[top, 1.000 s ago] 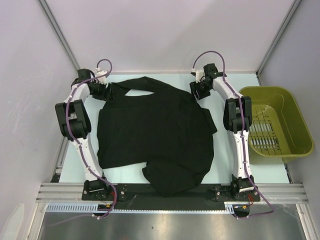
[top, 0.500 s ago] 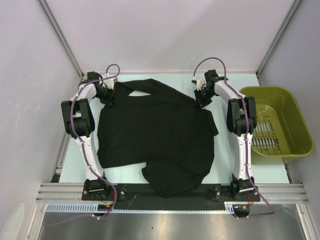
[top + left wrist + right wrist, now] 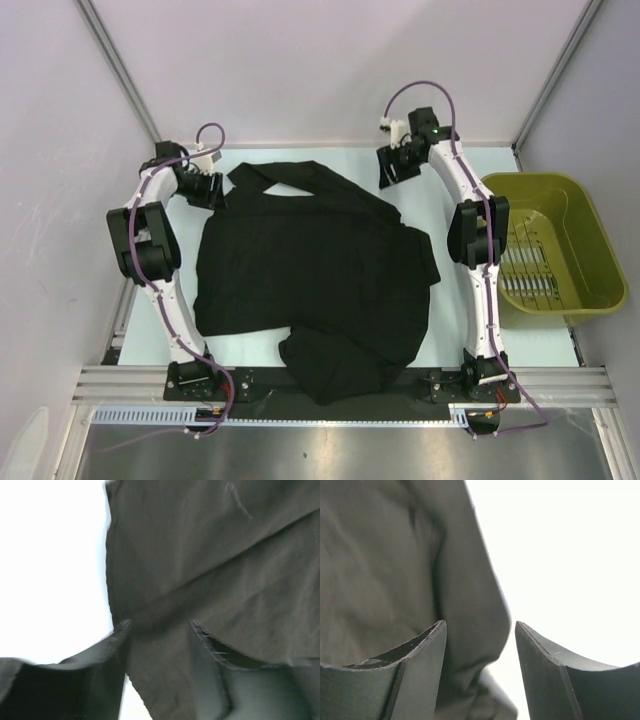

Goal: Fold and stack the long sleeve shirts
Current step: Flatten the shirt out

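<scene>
A black long sleeve shirt (image 3: 310,260) lies spread over the middle of the table, with a bunched black lump (image 3: 335,370) at its near edge. My left gripper (image 3: 212,192) is at the shirt's far left corner. In the left wrist view its jaws (image 3: 159,625) stand apart with the dark fabric (image 3: 200,555) lying under and between them. My right gripper (image 3: 388,170) hangs just beyond the far right corner. It is open (image 3: 480,624) over the shirt's edge (image 3: 380,555), where the fabric meets the pale table.
An olive-green plastic basket (image 3: 595,240) stands at the right, beside the right arm. Walls close in the table at the back and on both sides. A metal rail runs along the near edge, under the arm bases.
The left gripper closed at the shirt's far left corner half a second ago and is now opening. The right one has risen toward the back. The far edge lies slightly flatter.
</scene>
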`<state>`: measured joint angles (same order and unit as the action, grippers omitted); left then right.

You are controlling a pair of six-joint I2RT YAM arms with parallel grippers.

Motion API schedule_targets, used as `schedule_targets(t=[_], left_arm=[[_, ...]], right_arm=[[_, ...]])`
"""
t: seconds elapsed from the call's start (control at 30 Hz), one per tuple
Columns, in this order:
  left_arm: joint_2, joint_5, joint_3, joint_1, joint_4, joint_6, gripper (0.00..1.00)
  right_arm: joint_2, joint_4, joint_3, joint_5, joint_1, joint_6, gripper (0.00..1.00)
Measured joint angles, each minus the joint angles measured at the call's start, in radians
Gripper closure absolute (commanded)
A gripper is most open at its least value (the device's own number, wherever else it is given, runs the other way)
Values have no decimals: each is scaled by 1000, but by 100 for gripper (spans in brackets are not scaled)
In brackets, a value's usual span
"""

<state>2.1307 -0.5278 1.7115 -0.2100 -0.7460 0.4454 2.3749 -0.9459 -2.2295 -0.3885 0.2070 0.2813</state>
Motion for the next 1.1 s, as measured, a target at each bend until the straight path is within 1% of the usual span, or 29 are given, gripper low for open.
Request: schedule_targets(t=[0.07, 0.13, 0.27, 0.37, 0.6, 0.7, 0.77, 0.8, 0.9, 0.97, 1.0, 1.1], left_arm=[[2, -2, 23, 11, 2, -1, 37], [6, -2, 54, 29, 0, -5, 36], [44, 3, 132, 63, 9, -26, 33], [79, 12, 160, 79, 17, -35, 30], [133, 87, 164, 101, 17, -37, 28], [138, 122, 164, 116, 18, -35, 29], [142, 144, 164, 129, 22, -34, 29], [144, 154, 164, 134, 23, -33, 30], [152, 169, 168, 145, 28, -26, 30], [165, 182, 187, 147, 31, -26, 30], [173, 188, 198, 147, 31, -26, 30], [189, 206, 225, 148, 36, -26, 30]], right_arm=[[44, 22, -108, -21, -11, -9, 38], [70, 64, -158, -37, -22, -26, 38], [110, 133, -158, -47, -8, -48, 38], [139, 172, -145, -42, 24, -57, 39], [188, 234, -122, 33, 111, -60, 40], [216, 241, -124, 74, 130, -39, 44], [219, 244, -137, 95, 132, -33, 52], [219, 243, -137, 101, 132, -29, 62], [226, 240, -138, 123, 137, -13, 75], [230, 241, -145, 146, 138, -8, 81], [233, 240, -151, 157, 139, -9, 88], [234, 243, -153, 188, 141, -1, 100]])
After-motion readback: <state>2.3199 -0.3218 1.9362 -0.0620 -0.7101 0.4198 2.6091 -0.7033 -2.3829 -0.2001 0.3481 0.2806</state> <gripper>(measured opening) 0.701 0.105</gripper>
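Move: The far sleeve's outer edge lies about 6 cm ahead of the right hand, 7 cm left and 7 cm below; the shirt's right shoulder fold is level with that hand, 1 cm left, and the side flap some 10 cm back and 6 cm right. From the left hand, the left shoulder is 6 cm ahead, 3 cm right and 5 cm below, the crossed sleeve end 5 cm beyond that shoulder. Right hand swings about 7 cm left, down and forward, pinching the sleeve; open left goes forward 6 cm. ##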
